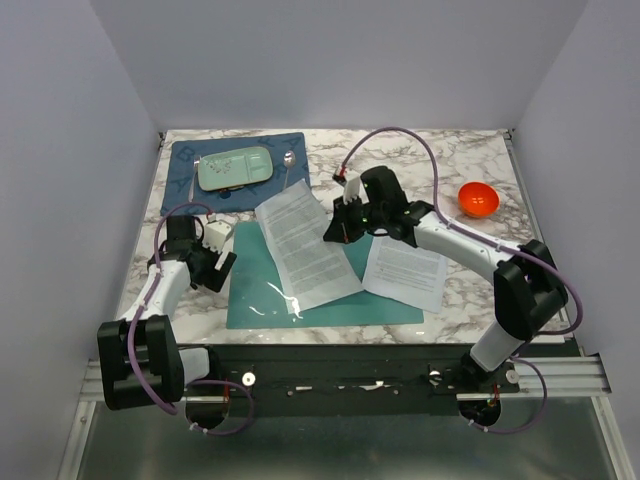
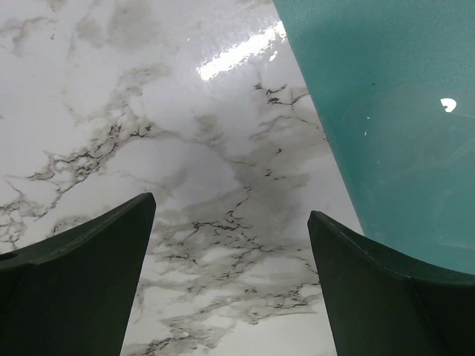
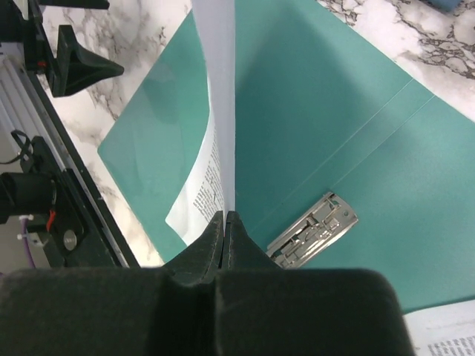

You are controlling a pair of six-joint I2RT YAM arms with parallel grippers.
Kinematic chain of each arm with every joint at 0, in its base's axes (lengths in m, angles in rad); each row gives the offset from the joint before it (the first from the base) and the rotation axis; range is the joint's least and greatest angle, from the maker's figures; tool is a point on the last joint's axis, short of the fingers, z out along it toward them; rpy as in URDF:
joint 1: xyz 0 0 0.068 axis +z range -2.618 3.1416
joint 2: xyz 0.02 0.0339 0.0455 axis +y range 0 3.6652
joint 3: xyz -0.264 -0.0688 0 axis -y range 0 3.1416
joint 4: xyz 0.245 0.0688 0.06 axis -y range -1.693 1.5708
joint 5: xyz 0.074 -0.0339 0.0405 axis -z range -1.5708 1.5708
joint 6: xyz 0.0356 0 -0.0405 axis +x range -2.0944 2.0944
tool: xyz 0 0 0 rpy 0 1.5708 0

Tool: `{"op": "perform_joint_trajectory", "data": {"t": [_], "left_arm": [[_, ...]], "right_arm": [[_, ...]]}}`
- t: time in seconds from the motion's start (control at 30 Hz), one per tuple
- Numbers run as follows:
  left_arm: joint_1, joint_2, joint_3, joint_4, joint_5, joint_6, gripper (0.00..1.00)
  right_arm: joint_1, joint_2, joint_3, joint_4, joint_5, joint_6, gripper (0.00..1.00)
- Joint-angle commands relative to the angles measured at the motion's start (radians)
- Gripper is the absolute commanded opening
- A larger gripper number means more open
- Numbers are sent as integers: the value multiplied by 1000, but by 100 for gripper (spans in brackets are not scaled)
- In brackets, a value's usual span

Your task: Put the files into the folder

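Observation:
The teal folder (image 1: 260,290) lies open on the marble table; its metal clip (image 3: 312,227) shows in the right wrist view. My right gripper (image 1: 335,232) is shut on the edge of a white printed sheet (image 1: 305,245) and holds it tilted above the folder (image 3: 312,111). In the right wrist view the sheet (image 3: 215,96) stands edge-on between the pads. A second printed sheet (image 1: 405,272) lies flat on the folder's right half. My left gripper (image 1: 222,262) is open and empty just left of the folder (image 2: 401,126), over bare marble.
A dark blue placemat (image 1: 235,170) at the back left carries a pale green tray (image 1: 235,168) and a spoon (image 1: 288,165). An orange bowl (image 1: 478,199) sits at the back right. The table's front rail (image 1: 340,375) runs below the folder.

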Motion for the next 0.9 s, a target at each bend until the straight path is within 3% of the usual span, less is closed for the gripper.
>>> {"op": "perform_joint_trajectory", "data": {"t": [0.0, 0.37, 0.87], "left_arm": [[-3, -19, -15, 13, -9, 12, 99], [-4, -29, -21, 2, -4, 29, 99], [-4, -59, -43, -4, 7, 39, 99]], "right_arm": [[22, 11, -86, 149, 28, 110, 1], [72, 45, -194, 361, 172, 273, 1], [89, 172, -105, 409, 258, 406, 0]]}}
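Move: About 12 cm to the right hand's left, 4 cm nearer the base and some 14 cm below it is the middle of the folder's left half, where the held sheet is bound. The metal clip lies almost under that hand, 3 cm back and 1 cm to the right; the other sheet is 19 cm to its right and 2 cm back. From the idle left hand the left half's middle is about 13 cm right, 1 cm ahead and 5 cm below. Lowering the sheet towards the folder's left half, the right hand sinks about 6.5 cm and carries on some 3 cm left, first easing slightly back and then 3 cm forward. Its shut fingers keep their pinch on the sheet's right long edge while the wrist turns clockwise by about 15 degrees and tips a little further down. ##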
